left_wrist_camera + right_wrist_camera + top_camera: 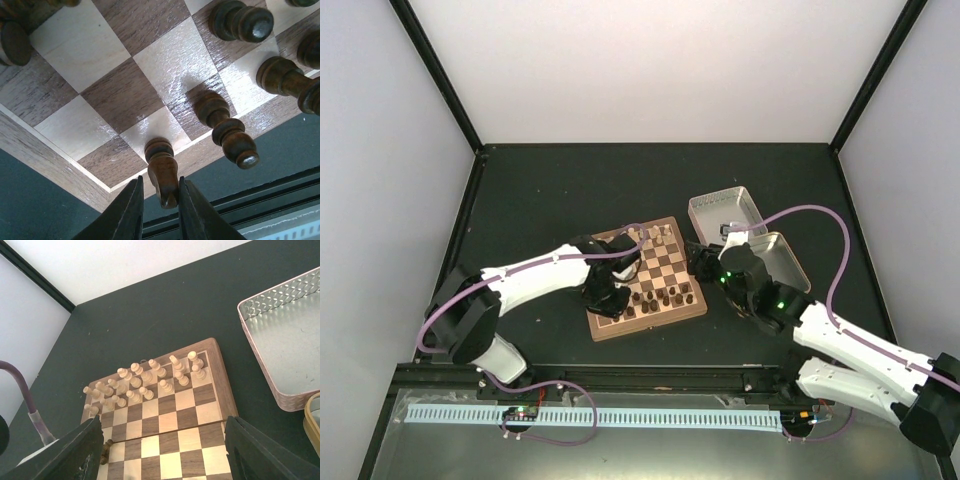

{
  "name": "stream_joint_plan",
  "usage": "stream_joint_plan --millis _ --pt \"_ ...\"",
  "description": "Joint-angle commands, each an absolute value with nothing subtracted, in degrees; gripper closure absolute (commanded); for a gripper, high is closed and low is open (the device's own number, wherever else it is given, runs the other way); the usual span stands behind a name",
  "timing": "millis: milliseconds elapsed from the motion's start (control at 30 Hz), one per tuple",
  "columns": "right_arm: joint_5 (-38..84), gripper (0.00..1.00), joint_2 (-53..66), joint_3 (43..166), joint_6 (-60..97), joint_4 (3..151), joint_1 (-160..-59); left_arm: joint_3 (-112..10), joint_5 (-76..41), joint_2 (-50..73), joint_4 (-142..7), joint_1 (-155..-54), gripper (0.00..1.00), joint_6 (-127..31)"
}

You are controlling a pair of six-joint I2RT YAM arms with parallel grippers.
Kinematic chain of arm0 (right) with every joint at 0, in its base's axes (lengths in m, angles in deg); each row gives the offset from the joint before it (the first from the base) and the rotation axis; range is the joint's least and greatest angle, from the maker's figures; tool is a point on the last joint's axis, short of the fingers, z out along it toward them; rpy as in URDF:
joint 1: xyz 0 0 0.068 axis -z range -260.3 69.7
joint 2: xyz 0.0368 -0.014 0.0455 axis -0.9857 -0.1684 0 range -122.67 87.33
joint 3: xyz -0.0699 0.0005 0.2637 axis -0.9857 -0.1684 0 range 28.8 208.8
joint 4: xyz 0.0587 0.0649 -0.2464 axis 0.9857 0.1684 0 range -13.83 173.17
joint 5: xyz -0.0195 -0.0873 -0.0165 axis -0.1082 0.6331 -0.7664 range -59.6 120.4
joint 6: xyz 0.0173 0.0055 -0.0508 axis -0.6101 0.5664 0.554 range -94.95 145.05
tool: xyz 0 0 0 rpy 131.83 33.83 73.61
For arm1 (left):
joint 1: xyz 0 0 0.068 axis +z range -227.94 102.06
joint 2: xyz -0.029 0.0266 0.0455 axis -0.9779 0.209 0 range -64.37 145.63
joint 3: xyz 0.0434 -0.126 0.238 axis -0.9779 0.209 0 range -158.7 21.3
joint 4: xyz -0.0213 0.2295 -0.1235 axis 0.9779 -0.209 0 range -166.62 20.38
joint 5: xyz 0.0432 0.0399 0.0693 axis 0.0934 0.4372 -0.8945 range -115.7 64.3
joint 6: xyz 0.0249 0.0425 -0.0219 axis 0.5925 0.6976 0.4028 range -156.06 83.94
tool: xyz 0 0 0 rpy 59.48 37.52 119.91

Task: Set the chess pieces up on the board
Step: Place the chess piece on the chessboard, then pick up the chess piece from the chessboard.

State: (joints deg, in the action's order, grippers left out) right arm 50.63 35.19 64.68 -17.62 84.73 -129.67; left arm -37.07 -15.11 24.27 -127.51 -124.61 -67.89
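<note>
The board (650, 327) lies in the middle of the table, its rim (45, 160) close under my left wrist. Cream chess pieces (150, 375) fill its two far rows. Dark pieces (665, 296) stand along the near rows. My left gripper (159, 179) straddles a dark brown piece (162, 172) standing on a light square in the near edge row. A thin gap shows by the left finger, while the right finger sits against the piece. Another dark piece (227, 132) stands one square to the right. My right gripper (164, 430) hangs wide open over the board's right side with nothing between its fingers.
Two square metal tin halves (725, 212) (780, 262) sit right of the board, close to my right arm. Nothing shows inside the tin half (285, 340) seen in the right wrist view. Black frame posts and pale walls close in the table's back and sides.
</note>
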Motion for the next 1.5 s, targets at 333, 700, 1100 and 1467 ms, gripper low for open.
stream_joint_plan --millis 333,700,1100,1467 --pt "45.55 0.32 34.82 66.68 -15.05 84.98 -129.38 -40.67 -20.83 18.49 -127.17 -124.36 0.51 -68.5" --pt "31.38 0.36 13.27 81.05 -8.0 92.24 -129.59 -21.43 -24.98 -3.43 -105.94 -110.2 0.51 -76.12" --pt "26.7 0.61 -13.44 101.34 0.08 101.68 -135.87 -5.01 -19.62 -14.54 -89.32 -98.67 0.49 -77.49" --pt "26.1 0.82 -24.49 113.41 3.64 105.68 -141.6 -1.1 -16.12 -19.77 -90.64 -90.21 0.51 -75.08"
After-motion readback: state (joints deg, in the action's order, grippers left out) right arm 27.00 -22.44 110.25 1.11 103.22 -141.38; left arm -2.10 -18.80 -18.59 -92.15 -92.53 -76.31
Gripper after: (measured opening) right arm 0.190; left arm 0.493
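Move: The dark piece just set down stands between the left hand's fingers, its middle about 2 cm below the hand point; the next dark piece is 4 cm to its right and 1 cm farther out, and the lying dark pile 8 cm ahead, 2 cm left. From the right hand that pile is some 21 cm left, 1 cm back and 17 cm below; of the pile, the nearest standing dark pawn is 7 cm right and 4 cm back, the end light pawn 4 cm left and 6 cm ahead. The left hand opens from a narrow gap to about half and comes free of the dark piece, rising some 6 cm while going forward, then swinging left past the board's edge and sinking part way, its fingers tipping up towards forward as the wrist turns counter-clockwise. After a brief hold the right hand sweeps about 23 cm left and 12 cm down to the lying pile, tipping its fingers down, turning roughly 40 degrees counter-clockwise and narrowing them from two thirds open to a small gap, still clear above the pieces. ##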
